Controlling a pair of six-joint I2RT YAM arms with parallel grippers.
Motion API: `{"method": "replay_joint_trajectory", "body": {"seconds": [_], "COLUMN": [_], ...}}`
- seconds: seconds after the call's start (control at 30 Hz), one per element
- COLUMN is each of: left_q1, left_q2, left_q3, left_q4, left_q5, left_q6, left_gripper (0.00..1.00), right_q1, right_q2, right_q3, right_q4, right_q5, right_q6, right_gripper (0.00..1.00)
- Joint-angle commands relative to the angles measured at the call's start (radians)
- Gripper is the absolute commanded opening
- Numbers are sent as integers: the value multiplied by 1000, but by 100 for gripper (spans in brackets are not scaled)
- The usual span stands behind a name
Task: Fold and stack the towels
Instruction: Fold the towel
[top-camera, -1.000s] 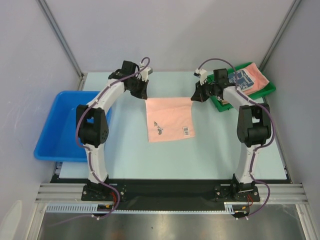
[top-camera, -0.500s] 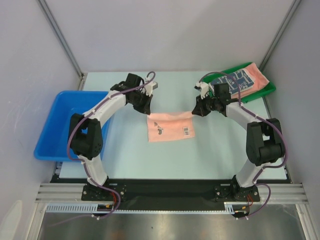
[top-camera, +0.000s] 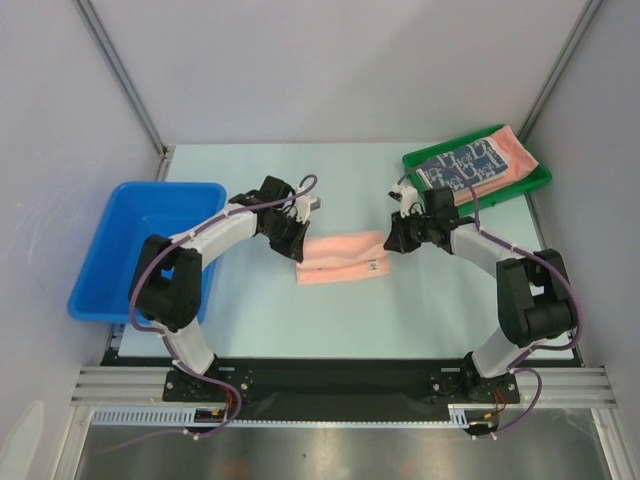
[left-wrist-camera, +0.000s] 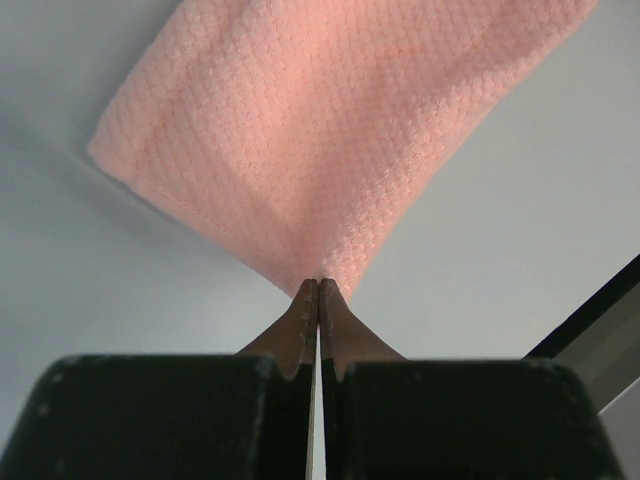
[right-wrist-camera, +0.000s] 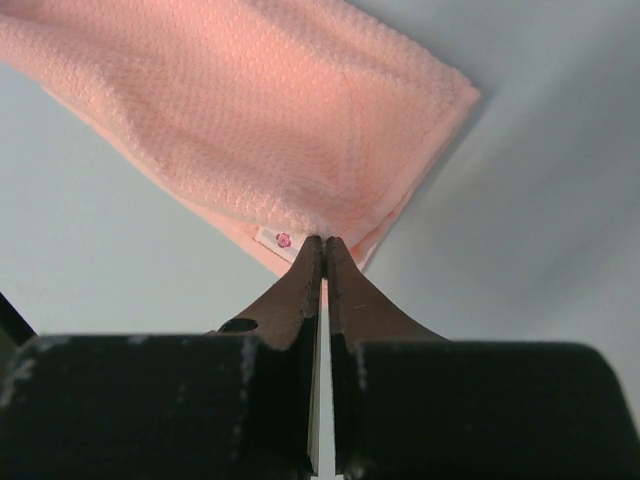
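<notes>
A salmon-pink towel (top-camera: 342, 258) is being folded in half on the table's middle, its held edge still in the air. My left gripper (top-camera: 297, 247) is shut on its far-left corner; the left wrist view shows the towel (left-wrist-camera: 330, 130) pinched at the fingertips (left-wrist-camera: 318, 285). My right gripper (top-camera: 391, 240) is shut on its far-right corner; the right wrist view shows the towel (right-wrist-camera: 260, 120) with a small white label (right-wrist-camera: 280, 240) at the pinch (right-wrist-camera: 323, 242). A dark blue white-patterned towel (top-camera: 463, 163) lies on a salmon-pink one (top-camera: 512, 152) in the green tray (top-camera: 440, 197).
A blue bin (top-camera: 120, 250) stands at the left edge of the table. The green tray sits at the far right corner. Grey walls enclose the table on three sides.
Both grippers have carried the towel's far edge toward me, folding it over the near half. The towel now shows as a narrow band instead of a square.
</notes>
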Motion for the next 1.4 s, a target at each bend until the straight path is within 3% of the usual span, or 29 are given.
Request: {"method": "replay_joint_trajectory", "body": {"seconds": [0.0,0.4,0.87,0.9,0.93,1.0,1.03,1.17,1.37], "left_q1": [-12,-42,-52,-52,-52,-52,-52,-52,-51], "left_q2": [-66,-54,-57,-52,-55,-63,-66,-107,-123], "left_q3": [-21,-96,-133,-130,-130,-130,-125,-92,-10], "left_q4": [37,43,34,36,37,42,39,24,23], "left_q5": [12,-2,-2,-5,-8,-17,-22,-28,-111], "left_q6": [-23,-23,-17,-19,-20,-31,-34,-51,-130], "left_gripper": [0,0,0,2,10,19,26,33,36], "right_q1": [22,37,83,85,88,86,86,86,103], "right_q2": [-68,-80,-33,-33,-36,-52,-62,-111,-119], "right_q3": [-28,-99,-114,-114,-111,-99,-93,-47,41], "right_q4": [37,15,-40,-47,-54,-84,-95,-185,-230], "right_q5": [39,85,134,144,155,174,178,229,278], "right_q6": [42,92,143,149,154,172,181,238,353], "right_gripper": [0,2,12,16,26,35,36,38,37]}}
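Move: The towel's near edge, where the pinched far edge is being brought, has its left corner some 5 cm back of the left hand and about 4 cm below, and its right corner about 6 cm back of the right hand and 5 cm below, each with next to no sideways offset. The fold's bend lies about 6 cm ahead of the left hand and 10 cm to its right. Farther off, the blue bin is roughly 36 cm left of the left hand and about 2 cm ahead; the green tray is about 20 cm ahead and 21 cm right of the right hand. The towel's held corners are carried back and down onto its near edge, about 5 cm by the left hand and 7 cm by the right, until the fingers of both hands open partway and let go. Both hands then start up and slightly forward off the cloth, the right having turned some 20 degrees, tipping down and clockwise. ##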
